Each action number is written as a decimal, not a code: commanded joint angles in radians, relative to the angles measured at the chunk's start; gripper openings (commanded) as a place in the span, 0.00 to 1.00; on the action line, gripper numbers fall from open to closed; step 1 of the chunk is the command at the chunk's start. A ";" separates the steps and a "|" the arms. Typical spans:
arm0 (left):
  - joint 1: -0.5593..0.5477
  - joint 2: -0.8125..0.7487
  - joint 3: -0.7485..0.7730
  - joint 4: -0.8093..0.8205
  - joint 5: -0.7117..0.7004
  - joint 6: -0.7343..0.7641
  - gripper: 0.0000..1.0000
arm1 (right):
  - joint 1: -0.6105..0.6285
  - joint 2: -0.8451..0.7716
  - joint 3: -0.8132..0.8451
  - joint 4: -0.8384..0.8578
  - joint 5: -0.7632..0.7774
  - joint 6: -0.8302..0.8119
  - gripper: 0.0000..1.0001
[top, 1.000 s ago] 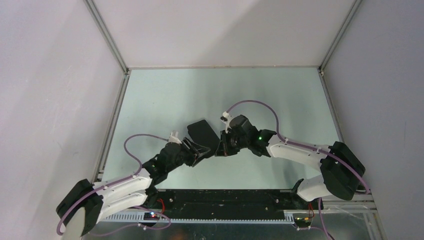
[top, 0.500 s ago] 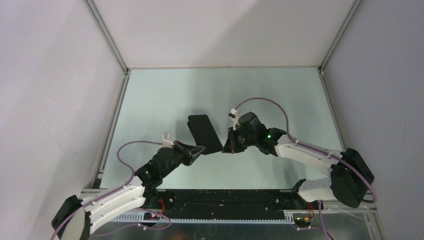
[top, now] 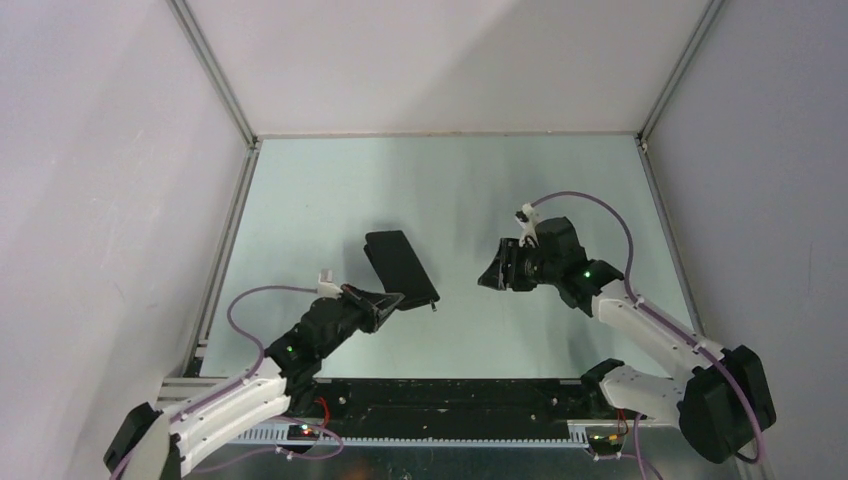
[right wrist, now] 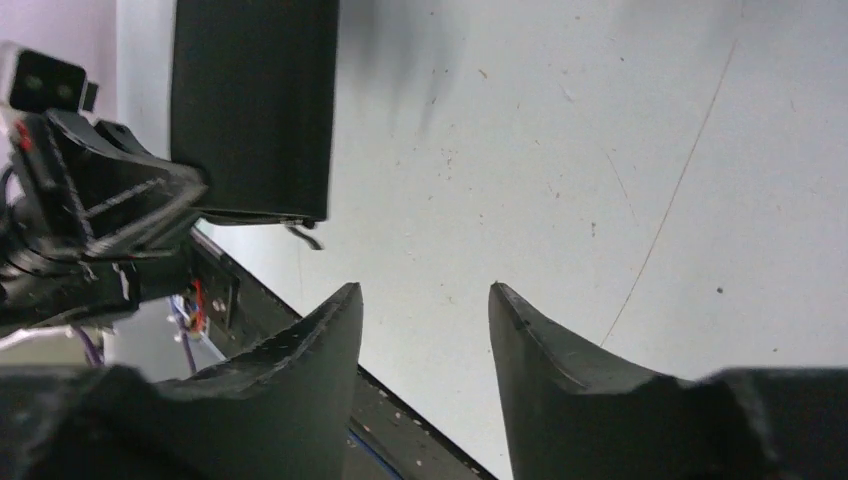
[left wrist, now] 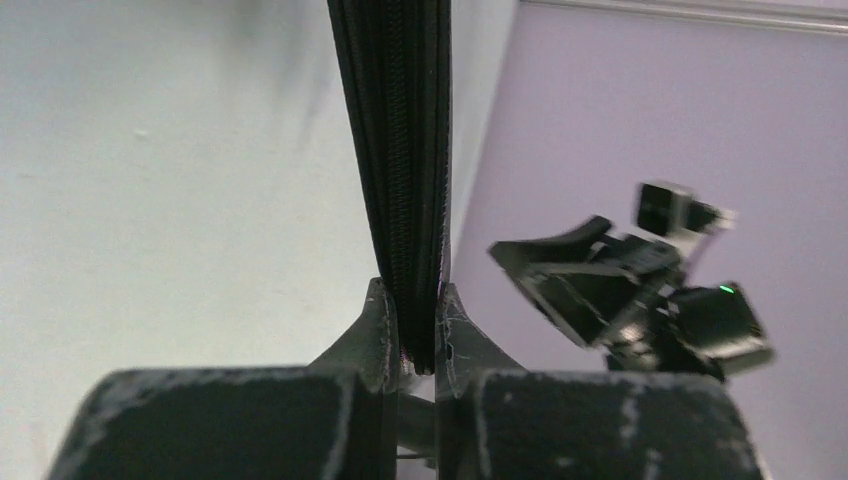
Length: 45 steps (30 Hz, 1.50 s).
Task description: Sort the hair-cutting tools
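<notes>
The black rectangular zip case [top: 400,266] lies left of the table's middle. My left gripper [top: 393,299] is shut on the case's near edge; in the left wrist view its jaws pinch the zip edge [left wrist: 412,200]. The case also shows in the right wrist view [right wrist: 252,100]. My right gripper [top: 492,274] is open and empty, hovering right of the case and apart from it; the right wrist view shows it [right wrist: 425,300] over bare table. The two silver scissors and the black comb-like tool are out of view.
The pale green table [top: 440,180] is fenced by metal rails and grey walls. A black base plate [top: 450,395] runs along the near edge between the arm bases. A small zip pull [right wrist: 305,237] sticks out at the case's corner.
My right gripper has let go of the case and drawn back to the right. My left arm has pulled back toward its base, and the case in its grip has shifted left.
</notes>
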 commanded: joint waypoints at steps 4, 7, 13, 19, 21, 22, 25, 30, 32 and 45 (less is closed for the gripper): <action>0.018 0.142 0.127 0.139 -0.018 0.261 0.00 | -0.060 -0.172 -0.005 -0.027 0.061 -0.042 0.83; 0.040 0.216 0.166 0.207 -0.008 0.345 0.00 | -0.158 -0.276 0.001 -0.071 0.010 -0.043 0.91; 0.152 0.428 0.248 0.352 0.071 0.460 0.00 | -0.284 -0.502 0.007 -0.139 0.100 -0.036 0.99; 0.226 0.719 0.313 0.565 0.140 0.487 0.05 | -0.293 -0.744 -0.009 -0.187 0.169 -0.103 0.99; 0.251 0.852 0.328 0.652 0.164 0.475 0.15 | -0.292 -0.806 -0.019 -0.190 0.186 -0.115 0.99; 0.258 0.882 0.337 0.702 0.176 0.464 0.24 | -0.292 -0.833 -0.021 -0.192 0.192 -0.122 0.99; 0.281 0.960 0.341 0.755 0.191 0.429 0.46 | -0.293 -0.870 -0.018 -0.201 0.209 -0.151 0.99; 0.285 0.806 0.337 0.498 0.099 0.522 0.95 | -0.293 -0.883 0.011 -0.248 0.268 -0.190 0.99; 0.286 0.697 0.364 0.301 0.035 0.612 0.99 | -0.293 -0.884 0.020 -0.253 0.296 -0.209 0.99; 0.296 0.119 0.570 -0.492 -0.395 0.920 1.00 | -0.292 -0.904 0.088 -0.332 0.595 -0.371 0.99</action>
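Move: The case, already pinched by the left hand at its near end, has its middle about 6 cm ahead of that hand, 2 cm to its right and roughly level. Its landing spot is open table some 16 cm ahead of the left hand, 3 cm right and 6 cm below. From the empty right hand, the case's middle lies about 17 cm left, 3 cm ahead and 2 cm below. The case, held from the start, is dipped about 3 cm by the left hand, then carried forward some 12 cm with a 20-degree roll, left side rising, and lowered onto the table; the fingers open wide, and the hand climbs away to the left, drawing slightly back and rolling further. Meanwhile the empty right hand opens fully and retreats right and up, a little back, its fingers tilting up. ##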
